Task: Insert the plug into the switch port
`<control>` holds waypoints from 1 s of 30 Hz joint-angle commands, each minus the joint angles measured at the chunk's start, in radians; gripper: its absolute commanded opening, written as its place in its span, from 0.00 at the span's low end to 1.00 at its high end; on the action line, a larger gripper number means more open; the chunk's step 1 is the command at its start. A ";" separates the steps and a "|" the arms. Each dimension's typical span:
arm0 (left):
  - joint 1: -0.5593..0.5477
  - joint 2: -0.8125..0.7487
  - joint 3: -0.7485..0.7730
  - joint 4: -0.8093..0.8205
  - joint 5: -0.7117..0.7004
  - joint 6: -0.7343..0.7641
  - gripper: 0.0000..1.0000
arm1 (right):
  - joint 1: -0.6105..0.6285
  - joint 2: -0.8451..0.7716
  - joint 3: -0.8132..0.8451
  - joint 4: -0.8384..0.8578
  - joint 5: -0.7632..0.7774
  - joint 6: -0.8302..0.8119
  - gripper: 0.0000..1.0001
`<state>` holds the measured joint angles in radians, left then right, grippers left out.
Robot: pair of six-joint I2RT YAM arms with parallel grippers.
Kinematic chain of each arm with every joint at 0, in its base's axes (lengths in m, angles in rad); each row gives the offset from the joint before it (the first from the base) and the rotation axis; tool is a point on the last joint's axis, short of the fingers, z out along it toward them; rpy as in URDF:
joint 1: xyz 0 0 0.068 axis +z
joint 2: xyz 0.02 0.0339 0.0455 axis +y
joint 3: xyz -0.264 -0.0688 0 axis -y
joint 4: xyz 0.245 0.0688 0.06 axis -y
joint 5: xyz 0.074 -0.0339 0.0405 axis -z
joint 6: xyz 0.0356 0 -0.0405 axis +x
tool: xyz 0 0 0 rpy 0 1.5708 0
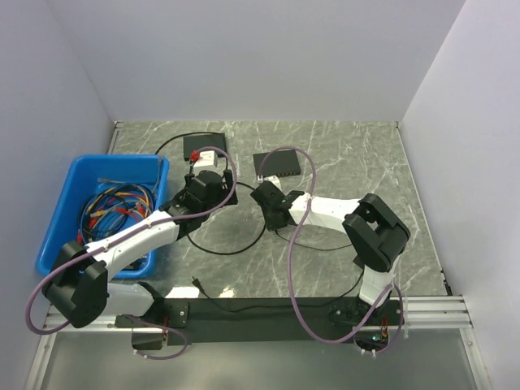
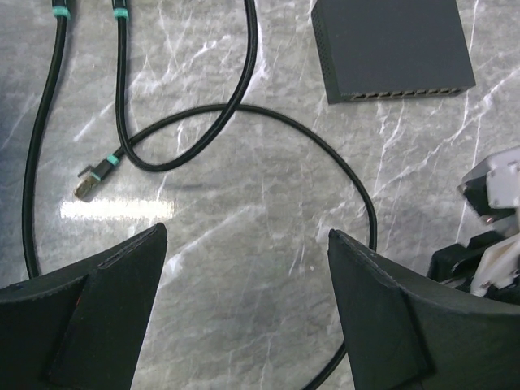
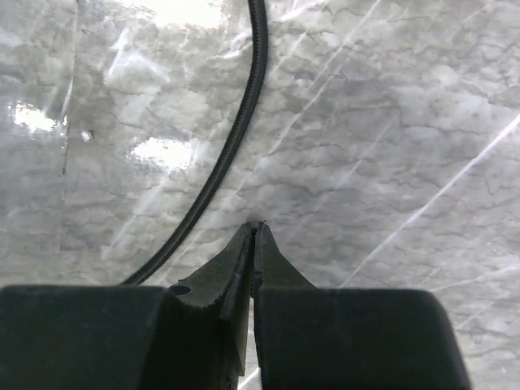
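The plug (image 2: 85, 187), a small gold-tipped connector with a teal band, lies loose on the marble table at the end of a thin black cable (image 2: 244, 114). The switch (image 2: 390, 45) is a small black box; its ports (image 2: 406, 93) run in a row along the edge facing my left gripper. My left gripper (image 2: 248, 231) hovers open above bare table, the plug ahead to its left and the switch (image 1: 282, 165) ahead to its right. My right gripper (image 3: 256, 227) is shut with nothing between its fingers, and the cable (image 3: 236, 138) passes just left of it.
A blue bin (image 1: 57, 219) holding a multicoloured wire bundle stands at the left. A second black box (image 1: 203, 146) lies at the back. Two more teal-banded cable ends (image 2: 119, 12) show far left in the left wrist view. My right arm's wrist (image 2: 491, 219) sits close on the right.
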<state>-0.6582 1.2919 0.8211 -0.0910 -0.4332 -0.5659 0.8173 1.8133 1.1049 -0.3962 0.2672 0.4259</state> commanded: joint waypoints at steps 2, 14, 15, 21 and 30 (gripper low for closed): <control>-0.004 -0.065 -0.069 0.056 0.025 -0.023 0.86 | -0.007 -0.062 -0.002 -0.035 0.024 -0.015 0.00; -0.003 -0.066 -0.135 0.060 0.030 -0.035 0.86 | -0.073 0.191 0.300 -0.119 0.089 -0.042 0.04; -0.003 -0.060 -0.135 0.062 0.031 -0.034 0.86 | -0.081 0.210 0.328 -0.139 0.093 -0.042 0.07; -0.004 -0.046 -0.143 0.074 0.024 -0.026 0.86 | -0.084 0.095 0.248 -0.124 0.110 -0.053 0.39; -0.004 -0.059 -0.138 0.076 0.033 -0.026 0.86 | -0.050 -0.219 -0.025 -0.072 0.032 -0.102 0.50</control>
<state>-0.6582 1.2476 0.6880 -0.0559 -0.4114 -0.5911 0.7498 1.6848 1.1290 -0.4988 0.3168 0.3443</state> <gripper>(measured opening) 0.860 0.496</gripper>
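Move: At the right fingertips, almost down on the table, is the thin cable's tip, with the black cable loop's nearest strand about 3 cm to the left and 1 cm ahead. The switch stands some 20 cm ahead of this hand and 1 cm right. From the left hand, open about 14 cm above the table, the loose plug lies roughly 4 cm ahead and 10 cm left; the switch is 14 cm ahead and 16 cm right. Sweeping low over the table with shut fingers, the right hand runs forward about 7 cm, opens halfway at the far end, then draws back some 5 cm while drifting right and rising over 4 cm, leaving the thin cable it had between its fingertips. Meanwhile the empty, open left hand sinks 3.5 cm and eases back 2 cm, closer to the loose plug. ##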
